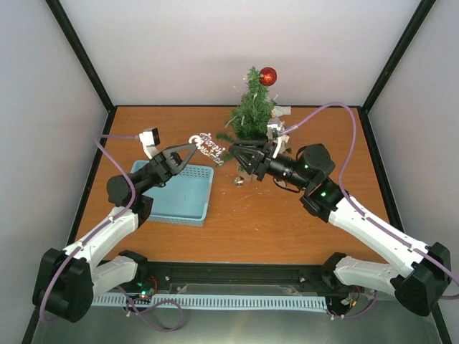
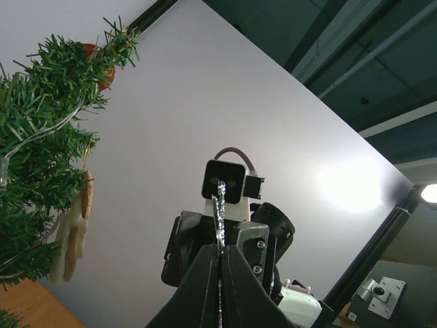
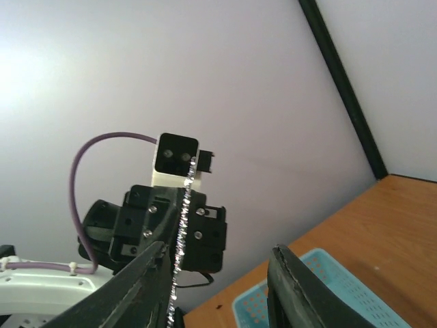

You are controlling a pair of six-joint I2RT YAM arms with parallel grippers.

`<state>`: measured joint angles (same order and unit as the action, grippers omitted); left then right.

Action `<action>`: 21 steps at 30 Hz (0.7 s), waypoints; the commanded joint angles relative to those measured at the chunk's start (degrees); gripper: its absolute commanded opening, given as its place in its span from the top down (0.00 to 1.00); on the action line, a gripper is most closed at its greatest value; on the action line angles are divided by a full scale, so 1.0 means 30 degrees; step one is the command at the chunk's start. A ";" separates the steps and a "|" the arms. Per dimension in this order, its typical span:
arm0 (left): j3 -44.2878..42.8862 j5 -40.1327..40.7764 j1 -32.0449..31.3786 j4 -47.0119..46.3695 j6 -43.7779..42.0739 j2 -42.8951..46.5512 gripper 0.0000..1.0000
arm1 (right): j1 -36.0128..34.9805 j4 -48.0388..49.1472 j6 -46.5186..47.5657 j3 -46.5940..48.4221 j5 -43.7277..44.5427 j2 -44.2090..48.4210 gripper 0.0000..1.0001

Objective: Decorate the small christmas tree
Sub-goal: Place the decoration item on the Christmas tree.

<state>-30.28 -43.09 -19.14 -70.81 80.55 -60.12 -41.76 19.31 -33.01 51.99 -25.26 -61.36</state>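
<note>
The small christmas tree [image 1: 251,111] stands at the back of the table with a red ball [image 1: 267,75] near its top. In the left wrist view the tree [image 2: 37,171] fills the left edge, with the red ball [image 2: 102,68] and a pale cookie ornament [image 2: 72,236] on it. My left gripper [image 1: 191,150] is shut on a glittery "Merry Christmas" sign [image 1: 209,146], held above the table left of the tree. The sign [image 2: 220,208] shows edge-on between the shut fingertips. My right gripper [image 1: 234,155] faces it, open. The sign [image 3: 180,229] lies just in front of its fingertips, close to the left finger [image 3: 130,290].
A light blue tray [image 1: 179,190] sits under my left arm and also shows low in the right wrist view [image 3: 321,297]. A small ornament [image 1: 239,180] lies on the wood below the right gripper. White walls and black frame posts enclose the table.
</note>
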 commanded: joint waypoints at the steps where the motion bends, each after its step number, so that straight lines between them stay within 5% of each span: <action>1: -0.0229 0.0455 -0.0206 -0.1517 0.0357 0.0344 0.99 | 0.0062 0.2322 -0.1452 0.0920 -0.1907 -0.0594 0.58; 7: -0.0173 0.0485 -0.0211 -0.2148 0.0717 0.0164 0.99 | -0.0159 0.3201 -0.2115 0.0951 -0.2709 -0.1299 0.57; 15: 0.0230 0.0507 -0.0213 -0.2771 0.1146 0.0203 0.99 | -0.0465 0.3851 -0.2191 0.1353 -0.2686 -0.2224 0.69; 19: 0.0579 0.0485 -0.0234 -0.2959 0.1315 0.0298 0.99 | -0.0469 0.4640 -0.1974 0.1440 -0.3370 -0.2602 0.95; 21: 0.0712 0.0435 -0.0214 -0.2970 0.1383 0.0322 0.95 | -0.0466 0.4600 -0.1644 0.1374 -0.3708 -0.2591 0.97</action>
<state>-28.60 -42.37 -19.16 -74.59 83.42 -60.05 -42.85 29.67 -39.11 54.72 -33.95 -68.82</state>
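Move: Between the two hands hangs the silver lettering decoration, its middle about 6 cm to the right hand's left, level with it and neither ahead nor back. The left hand still holds its far end, with that middle roughly 4 cm to its right at the same height. From the right hand, the tree's middle is some 13 cm ahead, 6 cm right and 15 cm lower; the blue basket is 17 cm left, 3 cm ahead and 38 cm below. Sliding left about 3 cm along the silver decoration towards the left hand, with a slight drift back and up, the right hand turns some 10 degrees counter-clockwise, then shuts its half-open fingers and pinches the near end. The left hand stays almost in place, its fingers closed on the other end. ##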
